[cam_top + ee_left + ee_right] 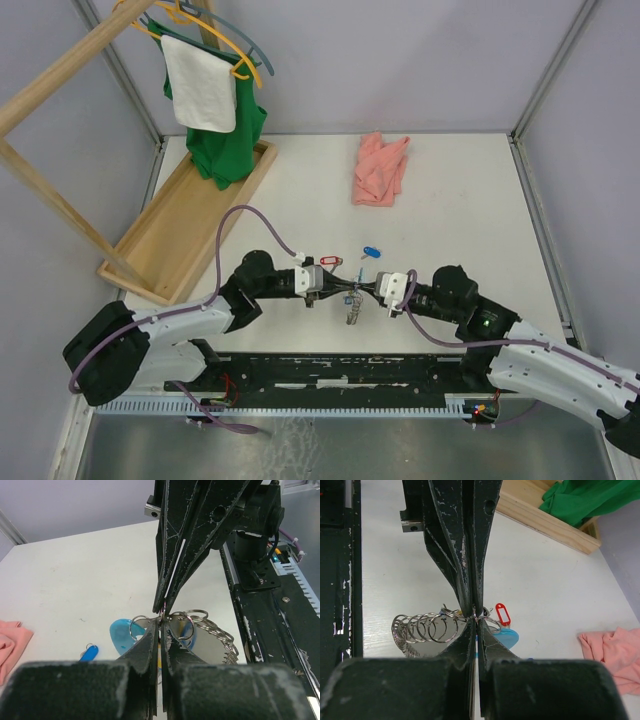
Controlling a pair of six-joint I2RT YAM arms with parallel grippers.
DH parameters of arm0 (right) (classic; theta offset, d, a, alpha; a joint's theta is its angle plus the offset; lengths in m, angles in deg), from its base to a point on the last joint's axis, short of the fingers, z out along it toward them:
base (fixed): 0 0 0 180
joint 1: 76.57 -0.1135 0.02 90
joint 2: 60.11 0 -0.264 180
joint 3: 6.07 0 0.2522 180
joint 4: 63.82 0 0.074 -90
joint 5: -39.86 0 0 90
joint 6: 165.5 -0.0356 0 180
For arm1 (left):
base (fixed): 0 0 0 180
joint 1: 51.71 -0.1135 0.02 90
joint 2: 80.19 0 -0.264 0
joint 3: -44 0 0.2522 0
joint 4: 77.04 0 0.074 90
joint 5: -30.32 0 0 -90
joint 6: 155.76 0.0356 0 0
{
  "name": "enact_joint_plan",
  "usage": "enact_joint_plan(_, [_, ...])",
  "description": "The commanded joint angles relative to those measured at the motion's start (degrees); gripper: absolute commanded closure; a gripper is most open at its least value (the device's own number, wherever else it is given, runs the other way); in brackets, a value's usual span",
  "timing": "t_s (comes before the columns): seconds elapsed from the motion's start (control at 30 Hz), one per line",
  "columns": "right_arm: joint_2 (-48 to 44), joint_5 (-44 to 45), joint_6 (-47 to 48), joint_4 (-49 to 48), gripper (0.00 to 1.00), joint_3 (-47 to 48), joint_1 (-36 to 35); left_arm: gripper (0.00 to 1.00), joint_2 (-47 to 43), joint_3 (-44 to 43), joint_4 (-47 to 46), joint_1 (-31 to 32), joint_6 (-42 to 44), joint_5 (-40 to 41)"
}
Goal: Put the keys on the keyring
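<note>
The keyring (354, 304) hangs between my two grippers above the table, its silvery rings (212, 628) bunched on one side and its light-blue tag (119, 633) below. My left gripper (334, 284) and right gripper (370, 287) meet tip to tip. Both are shut on the loop's thin wire at the same spot, as the left wrist view (161, 617) and right wrist view (474, 618) show. A sliver of yellow shows in the slit between the left fingers (148, 645). A red-tagged key (502, 615) and a blue-tagged key (89, 653) lie on the table.
A pink cloth (380, 169) lies at the back middle of the table. A wooden tray (190, 225) stands at the back left, under a rack holding hangers with a green garment (228, 140) and a white towel (200, 85).
</note>
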Motion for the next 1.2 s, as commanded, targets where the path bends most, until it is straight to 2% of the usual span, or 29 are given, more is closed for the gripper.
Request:
enact_joint_plan(0.0, [0.81, 1.67, -0.25, 2.29, 0.95, 5.94, -0.06, 0.97, -2.27, -4.21, 5.34, -0.16, 2.66, 0.76])
enact_joint_plan(0.07, [2.16, 2.00, 0.44, 6.19, 0.92, 7.83, -0.05, 0.97, -2.72, -6.60, 12.34, -0.02, 4.00, 2.37])
enact_joint_plan(0.13, [3.30, 1.91, 1.38, 9.87, 0.81, 9.87, -0.09, 0.97, -3.10, -8.19, 17.15, -0.04, 4.84, 3.72])
enact_joint_plan(0.2, [4.11, 2.01, 2.56, 13.14, 0.74, 11.51, -0.08, 0.97, -3.75, -9.24, 20.65, -0.04, 5.46, 4.92])
enact_joint_plan(0.43, [5.03, 3.47, 6.81, 20.97, 0.61, 15.91, -0.05, 0.97, -4.72, -15.97, 36.73, 0.22, 9.30, 7.95])
enact_joint_plan(0.73, [9.17, 1.66, 10.11, 18.62, 0.60, 17.06, -0.05, 0.97, -2.74, -23.28, 49.04, 1.70, 13.01, 7.48])
enact_joint_plan(1.17, [11.71, -1.01, 13.07, 16.52, 0.64, 17.58, 0.13, 0.97, -0.35, -26.90, 53.23, 2.81, 15.46, 5.98])
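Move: Between the two sets of closed fingertips, some 14 cm above the table, a wire loop of the keyring is pinched; its coil and light-blue handle hang there too, the keyring's middle about 3 cm below both hands and 1 cm back. From the left hand the red key tag lies some 6 cm ahead, 4 cm left, and the blue key roughly 8 cm ahead, 3 cm right, both down on the table. Opening to a bit over a third, the right fingers let go of the loop and back off about 1 cm up and to the right, then sink and come back around it, the fingertips tipping down some 15 degrees. The left fingers keep their pinch, shifting 2 cm forward and partly back, slightly left and down, while that hand tips its fingertips about 25 degrees downward. ##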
